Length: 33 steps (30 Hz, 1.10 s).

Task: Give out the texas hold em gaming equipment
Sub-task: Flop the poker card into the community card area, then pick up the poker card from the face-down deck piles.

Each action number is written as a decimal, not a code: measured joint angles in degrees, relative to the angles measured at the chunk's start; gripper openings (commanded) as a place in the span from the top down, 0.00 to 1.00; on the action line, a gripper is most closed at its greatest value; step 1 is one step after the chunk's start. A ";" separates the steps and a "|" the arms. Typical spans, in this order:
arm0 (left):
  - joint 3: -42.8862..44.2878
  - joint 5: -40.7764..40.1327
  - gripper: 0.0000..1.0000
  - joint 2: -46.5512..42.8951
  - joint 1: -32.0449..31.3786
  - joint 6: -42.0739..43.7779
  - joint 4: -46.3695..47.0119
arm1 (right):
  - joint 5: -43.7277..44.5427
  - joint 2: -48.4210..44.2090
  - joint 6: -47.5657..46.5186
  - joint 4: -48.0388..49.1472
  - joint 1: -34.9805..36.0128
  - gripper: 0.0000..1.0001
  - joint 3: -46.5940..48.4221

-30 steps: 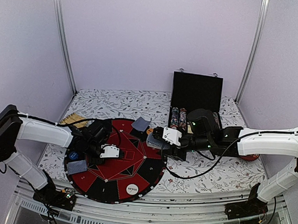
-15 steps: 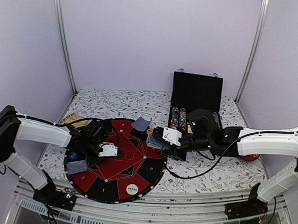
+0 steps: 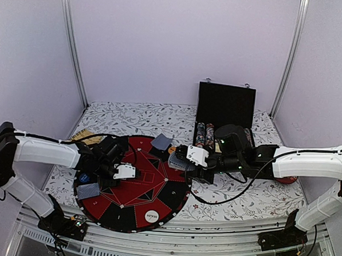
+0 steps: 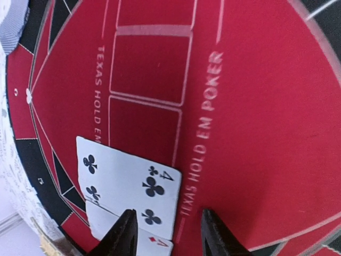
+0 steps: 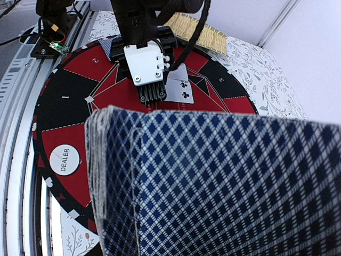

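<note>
On the round red and black poker mat, my left gripper hovers open just above two face-up playing cards. In the left wrist view the four of clubs lies on the red felt, overlapping a card with a red diamond, and my left gripper has one finger over the cards and nothing between its fingers. My right gripper is shut on the deck of cards, whose blue patterned back hides its fingers. The white DEALER disc rests at the mat's near edge.
Face-down cards lie at the mat's left and far edge. A small blue disc sits by the left card. An open black chip case holding chip rows stands behind. A bamboo mat lies at far left.
My left gripper has opened from shut and let go of the four of clubs, which now lies on the felt. The right arm and deck have not moved.
</note>
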 measured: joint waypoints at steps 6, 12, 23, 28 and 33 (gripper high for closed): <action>5.11 5.25 0.45 -11.85 -0.66 -10.56 -3.67 | 0.02 0.00 0.00 0.00 0.00 0.51 0.02; 17.92 13.11 0.15 -18.49 -0.83 -34.10 1.46 | 0.04 0.15 0.50 -0.07 0.00 0.50 0.42; 16.59 23.74 0.11 -13.84 -9.46 -64.11 11.26 | 1.55 2.49 3.06 0.13 1.03 0.50 2.75; 16.63 22.84 0.11 -10.47 -11.91 -65.02 12.31 | 1.49 3.45 3.48 0.22 2.01 0.50 3.45; 17.29 20.81 0.28 -7.06 -14.14 -64.32 12.63 | 1.27 4.35 3.52 0.39 2.69 0.50 4.28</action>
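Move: The deck of cards, held in the right fingers, is about 24 cm to the right of the left hand, some 5 cm back and 17 cm above it. From the right hand its middle is only about 3 cm to the left and a touch lower. The two face-up community cards lie just ahead of the left hand, about 4 cm out and 2 cm down; the big blind button is 16 cm ahead and 23 cm right, the blue-backed cards 21 cm ahead and 19 cm right. The deck is what the left hand goes for: it leaves the laid cards, sweeps up and right together, nearly 20 cm each way, peaking higher and then sinking some 7 cm with a slight draw back. The wrist rolls over so the fingers swing from down to rightward, and they spread wide around the deck's near end. The right hand keeps its grip and brings the deck 2 to 3 cm left to meet them. ##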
